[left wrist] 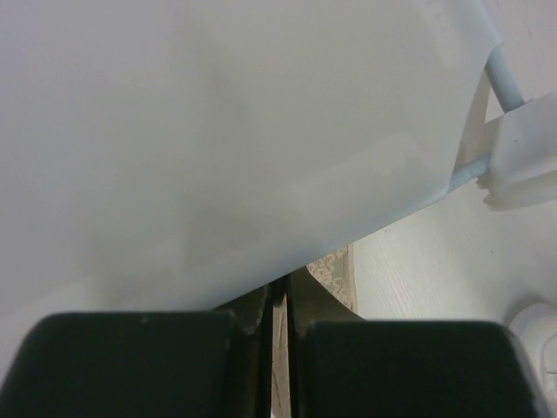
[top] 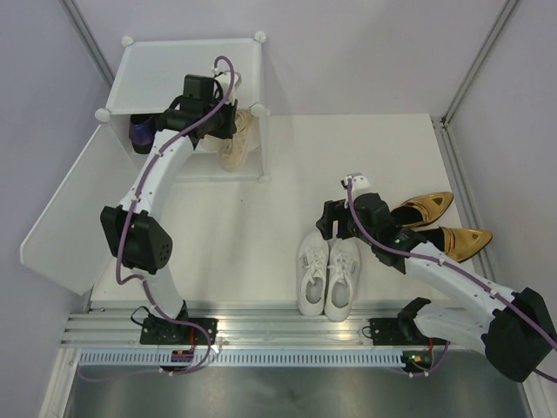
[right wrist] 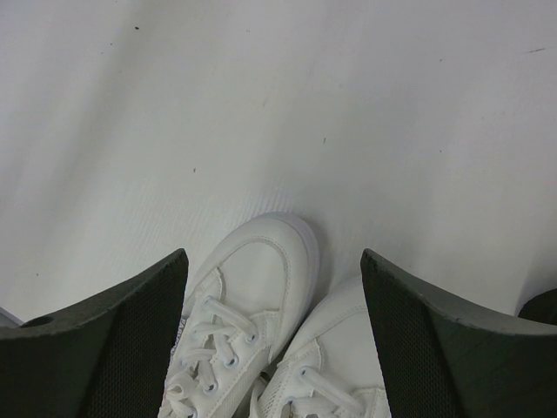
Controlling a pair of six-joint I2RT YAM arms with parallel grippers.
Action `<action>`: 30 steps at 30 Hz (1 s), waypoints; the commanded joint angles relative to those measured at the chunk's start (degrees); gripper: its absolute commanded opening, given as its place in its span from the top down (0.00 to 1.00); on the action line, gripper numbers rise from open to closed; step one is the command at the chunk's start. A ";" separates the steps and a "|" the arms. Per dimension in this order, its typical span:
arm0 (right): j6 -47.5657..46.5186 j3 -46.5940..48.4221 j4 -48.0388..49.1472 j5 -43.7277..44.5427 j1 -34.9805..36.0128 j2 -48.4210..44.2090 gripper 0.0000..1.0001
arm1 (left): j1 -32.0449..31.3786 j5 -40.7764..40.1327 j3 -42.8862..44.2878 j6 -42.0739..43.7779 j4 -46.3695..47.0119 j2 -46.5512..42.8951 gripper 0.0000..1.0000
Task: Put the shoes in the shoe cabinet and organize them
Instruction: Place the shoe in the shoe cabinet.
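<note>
The white shoe cabinet (top: 187,74) stands at the back left with its door (top: 74,209) swung open. Purple loafers (top: 144,131) show in its left half and beige sneakers (top: 235,144) at its right front. My left gripper (top: 224,122) is at the cabinet mouth over the beige pair. In the left wrist view it (left wrist: 278,300) is shut on a thin edge of a beige sneaker (left wrist: 335,274), under a cabinet panel (left wrist: 218,131). My right gripper (top: 329,222) (right wrist: 271,257) hangs open above the toes of the white sneakers (top: 329,274) (right wrist: 261,261). Gold heels (top: 426,209) lie to its right.
The second gold heel (top: 466,239) lies near the right arm's forearm. A round corner connector (left wrist: 522,174) of the cabinet frame is close to the left gripper. Walls close in the table on the left, back and right.
</note>
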 commanded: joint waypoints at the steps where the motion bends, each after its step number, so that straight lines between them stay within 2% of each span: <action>1: -0.80 1.07 1.45 1.24 -0.19 0.29 0.16 | 0.11 1.68 4.19 1.77 8.69 1.13 0.98; 6: -0.80 1.15 1.53 1.24 -0.37 0.73 0.16 | 0.37 1.42 4.28 1.69 9.22 2.10 0.97; 16: -0.98 1.51 1.36 1.15 -0.46 1.35 0.16 | 0.37 -1.74 2.35 0.11 9.75 2.45 0.66; 22: -0.89 1.51 1.18 0.80 -0.46 1.26 0.16 | 0.37 -3.15 -0.81 -0.77 10.89 1.58 0.65; 24: -0.98 1.51 1.18 0.62 -0.46 1.17 0.16 | 0.37 -3.07 -1.25 -0.95 11.07 1.05 0.60; 26: -0.98 1.59 1.18 0.45 -0.46 1.08 0.16 | 0.46 -3.06 -1.69 -1.30 11.51 0.35 0.52; 27: -0.89 1.59 1.18 0.27 -0.46 1.00 0.16 | 0.37 -3.07 -1.78 -1.48 11.77 -0.53 0.44; 30: -0.98 1.51 1.18 0.27 -0.46 0.91 0.16 | 0.46 -3.24 -2.40 -2.70 13.17 -2.98 0.35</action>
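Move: Beneath the cabinet's top panel, the shelf spot for the beige shoe still held in the left hand lies about 3 cm ahead of that hand, 2 cm to its right and 5 cm below. The cabinet's right front post stands level with the hand, some 6 cm to its right; the nearer purple shoe is about 16 cm left and 3 cm ahead, the farther one 22 cm left. From the right hand the spot is some 24 cm ahead, 20 cm left and 8 cm higher. Opening its fingers from nearly shut to well over half wide, the left hand lets go of the beige shoe on the shelf. It stays almost in place meanwhile, easing only about 1.5 cm to the right towards the cabinet's right side, with the wrist hardly turning, and ends with the pads standing apart above the heel. ##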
